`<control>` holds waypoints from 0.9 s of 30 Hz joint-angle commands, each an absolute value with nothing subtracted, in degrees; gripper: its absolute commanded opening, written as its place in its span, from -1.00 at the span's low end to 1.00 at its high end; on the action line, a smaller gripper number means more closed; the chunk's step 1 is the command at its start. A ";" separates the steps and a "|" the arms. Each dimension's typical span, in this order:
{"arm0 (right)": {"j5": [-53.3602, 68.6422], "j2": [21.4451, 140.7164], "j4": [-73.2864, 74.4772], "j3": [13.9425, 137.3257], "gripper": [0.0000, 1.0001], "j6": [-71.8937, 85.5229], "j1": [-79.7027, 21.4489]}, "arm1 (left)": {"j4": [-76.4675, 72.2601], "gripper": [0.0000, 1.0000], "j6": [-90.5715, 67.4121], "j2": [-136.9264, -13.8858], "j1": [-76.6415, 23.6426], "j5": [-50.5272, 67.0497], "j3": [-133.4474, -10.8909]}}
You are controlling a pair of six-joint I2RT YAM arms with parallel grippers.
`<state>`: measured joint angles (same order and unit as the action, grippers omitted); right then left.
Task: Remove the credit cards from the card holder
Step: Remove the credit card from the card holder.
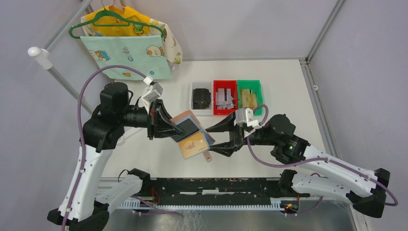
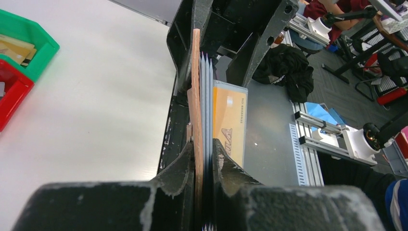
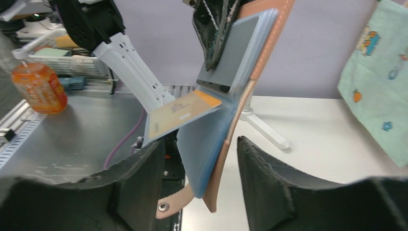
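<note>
The card holder (image 1: pixel 188 126), pinkish-tan with blue-grey sleeves, hangs open in the air between the two arms. My left gripper (image 1: pixel 175 129) is shut on its upper half; in the left wrist view the jaws (image 2: pixel 204 149) pinch the tan cover (image 2: pixel 195 96) and the sleeves together. An orange-and-white credit card (image 1: pixel 195 145) lies inside a sleeve, also showing as the card (image 3: pixel 180 113) and the card (image 2: pixel 230 120). My right gripper (image 3: pixel 201 142) stands open, its fingers on either side of the holder's lower half (image 3: pixel 207 144) without touching it. The closure tab (image 3: pixel 173 204) dangles below.
Three bins stand in a row at the back: a clear one with a black blocky item (image 1: pixel 201 98), a red bin (image 1: pixel 224 96) with pale cards, a green bin (image 1: pixel 250 96) with golden-tan items. A hanger with child's cloth (image 1: pixel 127 48) hangs back left.
</note>
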<state>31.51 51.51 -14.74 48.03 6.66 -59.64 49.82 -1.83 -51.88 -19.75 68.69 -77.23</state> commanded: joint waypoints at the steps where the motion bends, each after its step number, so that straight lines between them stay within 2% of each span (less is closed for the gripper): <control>1: 22.72 47.56 -6.77 49.29 0.32 1.54 -59.94 | 43.93 -0.97 -6.87 -51.82 -19.81 68.27 -79.63; 7: 11.44 43.70 4.60 53.16 0.65 -2.30 -59.92 | 39.30 -0.96 -11.69 -51.07 -19.74 68.34 -78.18; 13: 6.72 43.58 4.68 57.04 0.80 1.76 -59.94 | 35.16 -0.97 -16.25 -50.46 -19.78 68.57 -75.71; 21: 20.29 49.90 -11.65 57.82 0.84 14.46 -59.90 | 31.13 -0.94 -22.95 -51.05 -19.85 70.50 -73.12; 27: 23.51 54.71 -5.77 62.94 0.83 11.52 -59.85 | 31.34 -0.94 -22.01 -50.68 -19.75 70.52 -73.08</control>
<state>20.78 53.15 -7.38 58.94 12.21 -59.64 35.53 -18.94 -51.37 -19.64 68.12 -71.99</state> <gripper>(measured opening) 0.920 0.160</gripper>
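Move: From the right hand, half open and already off the card, the loose credit card sticking out of the holder lies about 5 cm left, 2 cm back and roughly 1 cm higher. The open card holder's middle is some 6 cm left and 1 cm ahead, about level, and its strap hangs 2 cm left, 4 cm back and 5 cm below. From the left hand, which pinches the holder, the card is about 5 cm right, 3 cm back and 3 cm lower. The empty right hand first swings some 5 cm to its right and about 4 cm forward, clear of the loose card, turning roughly 20 degrees clockwise while its fingers spread from half open to almost fully open. It then reverses left, rising about 5 cm, drawing back a little and undoing over half the turn, to end with its near finger close by the card, while the left hand keeps its pinch on the holder, eases about 1.5 cm forward and rolls slightly. ##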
